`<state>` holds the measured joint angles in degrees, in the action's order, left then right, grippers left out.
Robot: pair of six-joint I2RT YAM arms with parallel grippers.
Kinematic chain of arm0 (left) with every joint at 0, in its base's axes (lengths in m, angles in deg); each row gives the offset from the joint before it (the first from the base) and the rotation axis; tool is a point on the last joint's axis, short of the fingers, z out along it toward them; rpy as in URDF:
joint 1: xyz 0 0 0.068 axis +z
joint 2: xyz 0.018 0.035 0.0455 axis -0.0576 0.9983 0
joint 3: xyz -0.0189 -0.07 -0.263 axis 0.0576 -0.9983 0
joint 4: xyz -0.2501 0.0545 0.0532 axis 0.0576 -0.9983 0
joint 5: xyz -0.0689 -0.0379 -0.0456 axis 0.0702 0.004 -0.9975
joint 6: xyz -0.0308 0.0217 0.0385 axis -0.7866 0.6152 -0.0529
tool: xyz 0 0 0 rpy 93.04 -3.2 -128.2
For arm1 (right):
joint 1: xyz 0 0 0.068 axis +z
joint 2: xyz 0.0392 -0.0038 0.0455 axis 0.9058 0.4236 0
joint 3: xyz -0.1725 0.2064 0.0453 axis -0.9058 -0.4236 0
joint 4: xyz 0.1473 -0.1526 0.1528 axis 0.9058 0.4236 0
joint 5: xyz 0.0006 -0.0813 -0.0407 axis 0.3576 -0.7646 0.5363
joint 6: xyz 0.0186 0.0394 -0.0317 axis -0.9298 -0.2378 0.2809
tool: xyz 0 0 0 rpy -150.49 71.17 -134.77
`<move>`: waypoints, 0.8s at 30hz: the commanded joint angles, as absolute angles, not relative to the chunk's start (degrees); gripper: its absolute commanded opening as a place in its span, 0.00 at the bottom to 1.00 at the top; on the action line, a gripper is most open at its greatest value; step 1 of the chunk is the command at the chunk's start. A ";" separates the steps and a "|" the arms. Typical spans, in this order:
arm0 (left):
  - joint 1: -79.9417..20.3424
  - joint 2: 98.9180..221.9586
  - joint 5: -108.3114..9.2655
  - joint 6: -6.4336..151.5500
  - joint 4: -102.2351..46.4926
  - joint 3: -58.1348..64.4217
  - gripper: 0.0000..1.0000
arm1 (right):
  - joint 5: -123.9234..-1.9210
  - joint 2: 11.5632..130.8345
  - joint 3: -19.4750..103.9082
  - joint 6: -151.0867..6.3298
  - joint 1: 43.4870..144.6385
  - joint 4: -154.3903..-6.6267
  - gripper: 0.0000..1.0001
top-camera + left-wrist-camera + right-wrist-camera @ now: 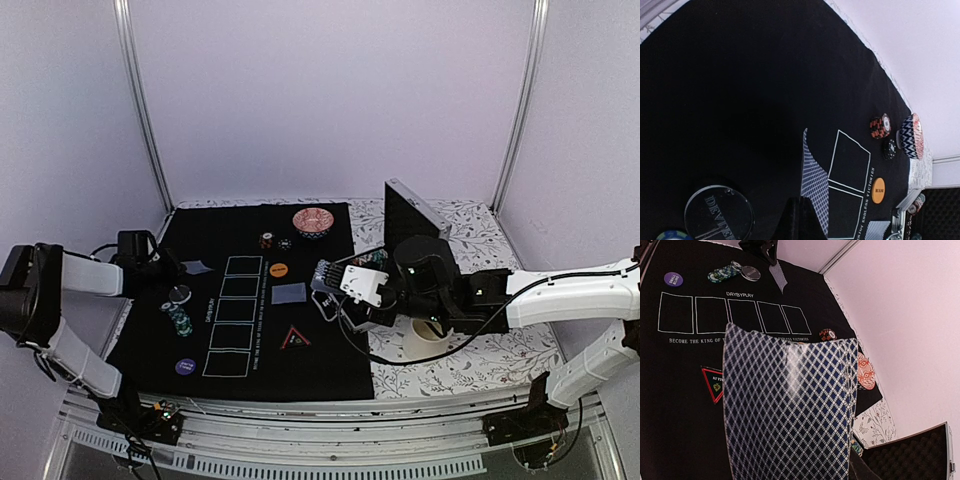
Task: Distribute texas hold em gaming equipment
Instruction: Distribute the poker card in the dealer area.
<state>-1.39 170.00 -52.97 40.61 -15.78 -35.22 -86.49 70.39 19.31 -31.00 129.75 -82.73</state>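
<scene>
On the left side of the black mat (330,375), my left gripper (170,265) is shut on a single grey-blue-backed playing card (197,267). In the left wrist view the card (816,175) stands nearly edge-on out of the pinched fingertips (812,215). My right gripper (328,278) holds a deck of cards (790,410) over the mat's right edge; the deck hides its fingers in the right wrist view. One card (288,293) lies flat on the mat. Also on the mat are an orange disc (279,269), a purple disc (185,366), a red triangle marker (295,338), green chips (180,318) and a clear dealer disc (179,294).
A red patterned bowl (313,221) stands at the mat's far edge, with a red chip stack (266,240) and a black chip (285,243) beside it. An open black case (410,215) and a white cup (425,340) stand right of the mat, near the right arm.
</scene>
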 commanded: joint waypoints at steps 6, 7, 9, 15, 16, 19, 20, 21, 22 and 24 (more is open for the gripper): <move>-1.19 179.82 -52.23 38.54 -8.79 -32.71 0.00 | -86.87 68.38 19.03 -32.17 129.50 -82.84 0.40; -1.19 180.31 -52.18 38.66 -9.14 -32.43 0.00 | -86.89 68.30 19.12 -32.21 129.53 -82.70 0.40; -1.19 180.65 -51.95 38.55 -9.50 -32.48 0.00 | -86.87 68.00 19.12 -32.33 129.53 -82.60 0.40; -1.19 177.72 -49.95 38.69 -11.71 -33.19 0.30 | -86.84 68.00 19.33 -32.48 129.57 -82.44 0.40; -1.16 176.52 -49.61 38.74 -11.88 -33.35 0.34 | -86.83 68.17 19.52 -32.50 129.62 -82.28 0.40; -1.19 172.34 -48.74 38.87 -13.12 -34.06 0.43 | -86.65 68.42 19.83 -32.48 129.62 -81.99 0.40; -1.27 170.65 -48.34 38.95 -13.59 -34.31 0.47 | -86.57 68.47 20.00 -32.45 129.67 -81.93 0.40; -1.30 168.76 -48.02 38.91 -14.11 -34.57 0.50 | -86.49 68.50 20.14 -32.43 129.65 -81.88 0.40; -1.54 166.74 -47.56 38.78 -14.54 -34.96 0.53 | -86.49 68.48 20.25 -32.43 129.70 -81.89 0.40; -2.82 162.00 -46.27 38.94 -15.76 -35.45 0.60 | -86.38 68.64 20.46 -32.34 129.90 -81.98 0.40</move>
<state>-1.45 168.86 -49.05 38.58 -13.59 -34.35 -86.46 69.56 19.33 -31.74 129.75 -81.46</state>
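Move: The card in the left hand's shut fingers is bound for bare mat some 3 cm ahead of that hand, 4 cm to its right and 6 cm below. The clear disc lies on the mat about 2 cm back and 1 cm left of the hand, the green chips 9 cm back and 2 cm right, the nearest white frame 6 cm ahead and 14 cm right. From the right hand that bare spot is roughly 17 cm ahead, 39 cm left, 19 cm below. The card, still pinched in the left fingers and angled downward, is lowered about 4 cm towards the mat just beyond the clear disc, edging some 1 cm forward. Down there the hand pauses and the fingers part to over half open, letting go of the card; still opening, they rise straight off it by about 6 cm, tipping slightly back up. ##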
